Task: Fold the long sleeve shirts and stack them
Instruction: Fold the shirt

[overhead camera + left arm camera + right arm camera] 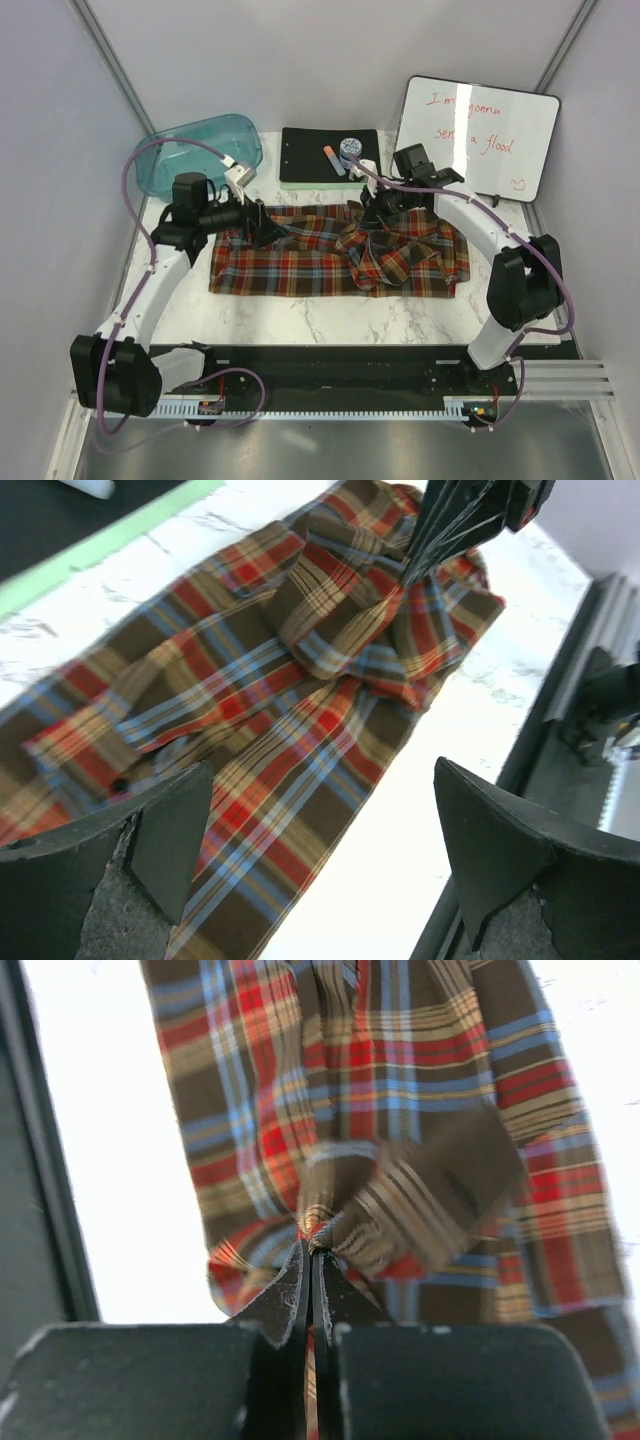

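One plaid flannel shirt (310,262), in red, orange, brown and blue checks, lies spread across the middle of the marble table, bunched on its right half. My right gripper (377,215) is shut on a fold of the shirt (400,1200) near the middle of its far edge and lifts it slightly; the pinched cloth shows between the closed fingers (300,1295). My left gripper (266,226) is open and empty, hovering above the shirt's far left part (250,710), its fingers (170,835) wide apart. In the left wrist view the right gripper (450,540) shows holding the cloth.
A teal plastic bin (195,153) stands at the back left. A black clipboard (310,155) with a marker and a small round tin lies at the back centre. A whiteboard (480,135) leans at the back right. A black rail (350,370) runs along the near edge.
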{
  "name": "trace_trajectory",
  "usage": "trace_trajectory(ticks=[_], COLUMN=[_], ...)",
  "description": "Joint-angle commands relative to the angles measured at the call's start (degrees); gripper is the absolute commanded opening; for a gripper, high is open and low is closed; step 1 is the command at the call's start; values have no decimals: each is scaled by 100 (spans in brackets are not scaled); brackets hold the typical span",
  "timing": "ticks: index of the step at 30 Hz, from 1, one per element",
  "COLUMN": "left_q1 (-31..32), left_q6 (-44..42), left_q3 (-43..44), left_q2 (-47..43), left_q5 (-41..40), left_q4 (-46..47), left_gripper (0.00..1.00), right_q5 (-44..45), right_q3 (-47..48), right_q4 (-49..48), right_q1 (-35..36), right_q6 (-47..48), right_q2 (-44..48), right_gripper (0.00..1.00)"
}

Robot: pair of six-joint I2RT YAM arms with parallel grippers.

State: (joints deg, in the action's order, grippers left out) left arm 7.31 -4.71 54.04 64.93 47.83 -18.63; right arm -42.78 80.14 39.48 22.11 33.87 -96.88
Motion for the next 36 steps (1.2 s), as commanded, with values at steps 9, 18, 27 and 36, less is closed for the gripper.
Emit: trace_trajectory(ticks=[9, 18, 27, 36], left_q1=[1308, 1589, 1844, 2020], left_q6=[859, 5, 304, 734], left_q3=[-860, -922, -1045, -1177], left_q2=[845, 1487, 1971, 2375], left_q5=[593, 930, 1219, 429], left_q4=[2706, 3128, 3762, 4393], left_gripper=[99, 100, 100, 99], right_q5=[-1488, -960, -898, -977], right_q3=[-244, -455, -455, -385], right_q4=[390, 1421, 1492, 1510], right_q1=[161, 391, 391, 391], right_q6=[862, 3046, 3232, 3223], right_q2=[845, 1145, 1172, 1250], right_gripper=[0, 0, 0, 0])
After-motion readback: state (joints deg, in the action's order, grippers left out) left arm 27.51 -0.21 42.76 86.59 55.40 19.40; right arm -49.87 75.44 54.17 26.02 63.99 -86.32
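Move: The sleeve end pinched in the right gripper lies about 19 cm to the left gripper's right, roughly level ahead and 8 cm lower. The shirt's body centres some 14 cm right of the left hand, 3 cm back and 20 cm down; the teal tub is about 19 cm left, 20 ahead. From the right hand, the middle of the shirt's near edge is around 16 cm back and 6 left, 13 below; the jar stands 18 cm ahead, 3 left. The sleeve end, still pinched in the shut right fingers, is drawn back about 8 cm towards the shirt's near edge, rising and then easing partway down, as that wrist turns counter-clockwise and then holds. The left hand goes right some 13 cm and down 9, slightly back, turning about 25 degrees clockwise to bring its wide-open fingers around the sleeve end without closing. ##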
